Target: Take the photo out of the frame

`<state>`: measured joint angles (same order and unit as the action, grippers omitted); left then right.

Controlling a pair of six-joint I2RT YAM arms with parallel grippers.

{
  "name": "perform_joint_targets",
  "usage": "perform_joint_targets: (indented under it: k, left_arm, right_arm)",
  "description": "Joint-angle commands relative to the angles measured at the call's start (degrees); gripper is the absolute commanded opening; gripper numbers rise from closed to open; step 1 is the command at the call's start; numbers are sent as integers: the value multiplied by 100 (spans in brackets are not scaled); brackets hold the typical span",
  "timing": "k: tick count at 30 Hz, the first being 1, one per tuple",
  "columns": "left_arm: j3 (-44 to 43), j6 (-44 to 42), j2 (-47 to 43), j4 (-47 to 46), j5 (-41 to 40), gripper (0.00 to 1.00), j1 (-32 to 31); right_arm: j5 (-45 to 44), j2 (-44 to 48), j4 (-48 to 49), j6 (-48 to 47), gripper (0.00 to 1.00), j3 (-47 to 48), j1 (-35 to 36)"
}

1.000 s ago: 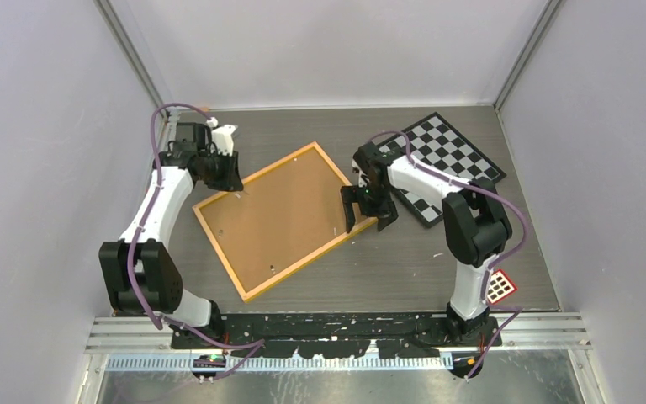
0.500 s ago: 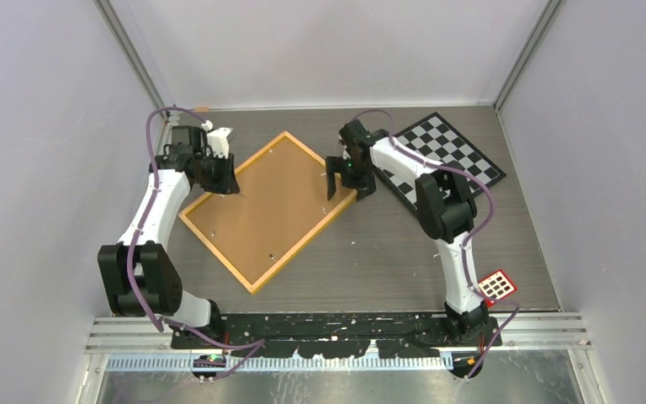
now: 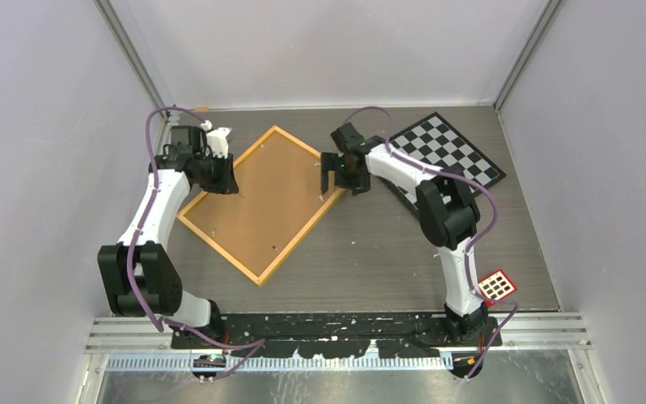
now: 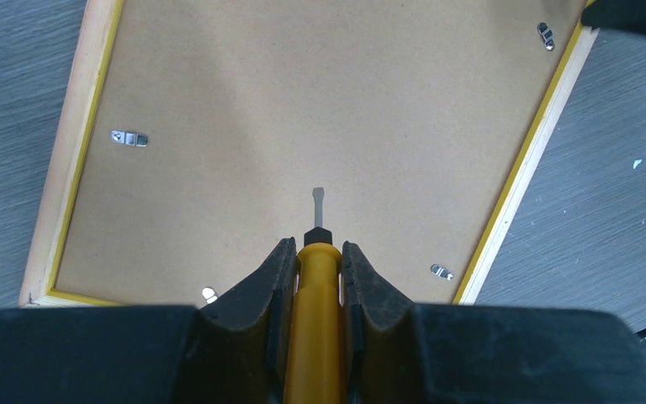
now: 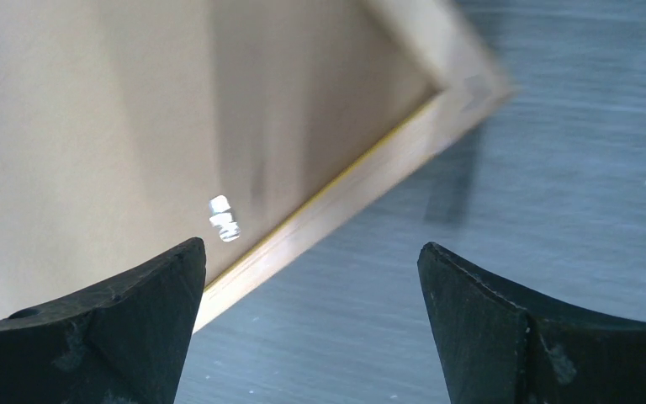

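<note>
The frame (image 3: 256, 202) lies face down on the table, its brown backing up, with small metal clips (image 4: 129, 138) near the rim. The photo is hidden under the backing. My left gripper (image 3: 223, 179) is at the frame's left edge, shut on a yellow-handled screwdriver (image 4: 315, 320) whose metal tip (image 4: 318, 198) points over the backing. My right gripper (image 3: 336, 172) is open at the frame's right corner. In the right wrist view its jaws (image 5: 309, 247) straddle the frame's wooden edge (image 5: 345, 189) beside a clip (image 5: 224, 217).
A black-and-white checkerboard (image 3: 446, 160) lies at the back right, partly under the right arm. A small red card with a grid (image 3: 498, 286) lies at the front right. Grey walls close in the table on three sides.
The frame has turned counter-clockwise and slid toward the back left. My right gripper has moved back and left with the frame's right corner. The left gripper has barely shifted.
</note>
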<state>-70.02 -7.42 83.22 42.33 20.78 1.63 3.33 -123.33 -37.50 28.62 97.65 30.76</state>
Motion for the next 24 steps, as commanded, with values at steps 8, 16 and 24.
perform_joint_targets:
  k: [8, 16, 24]
  left_arm:
    - [-122, 301, -264, -153, 156, 0, 35]
    - [-101, 274, -255, -145, 134, 0, 39]
    - [-152, 171, -275, -68, 119, 0, 35]
  right_arm:
    - [-1086, 21, -808, 318, 100, 40, 1093]
    - [-822, -341, -726, 294, 94, 134, 1219]
    - [-557, -390, -828, -140, 57, -127, 735]
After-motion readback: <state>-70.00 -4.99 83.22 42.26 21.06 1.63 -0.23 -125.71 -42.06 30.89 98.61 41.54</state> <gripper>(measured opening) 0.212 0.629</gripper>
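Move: The right hand, empty and wide open, is near the frame's right-hand corner, which lies some 2 cm ahead and 3 cm right. The stretch of near-right rail it goes for is about 6 cm back, 5 cm left and 3 cm below; the nearest metal clip lies 4 cm back and 6 cm left. From the left hand, holding the screwdriver, that rail stretch is roughly 21 cm right, 4 cm back and 14 cm below. Right hand swings back and left about 8 cm, sinks 2 cm astride the near-right rail, fingers starting to close. ##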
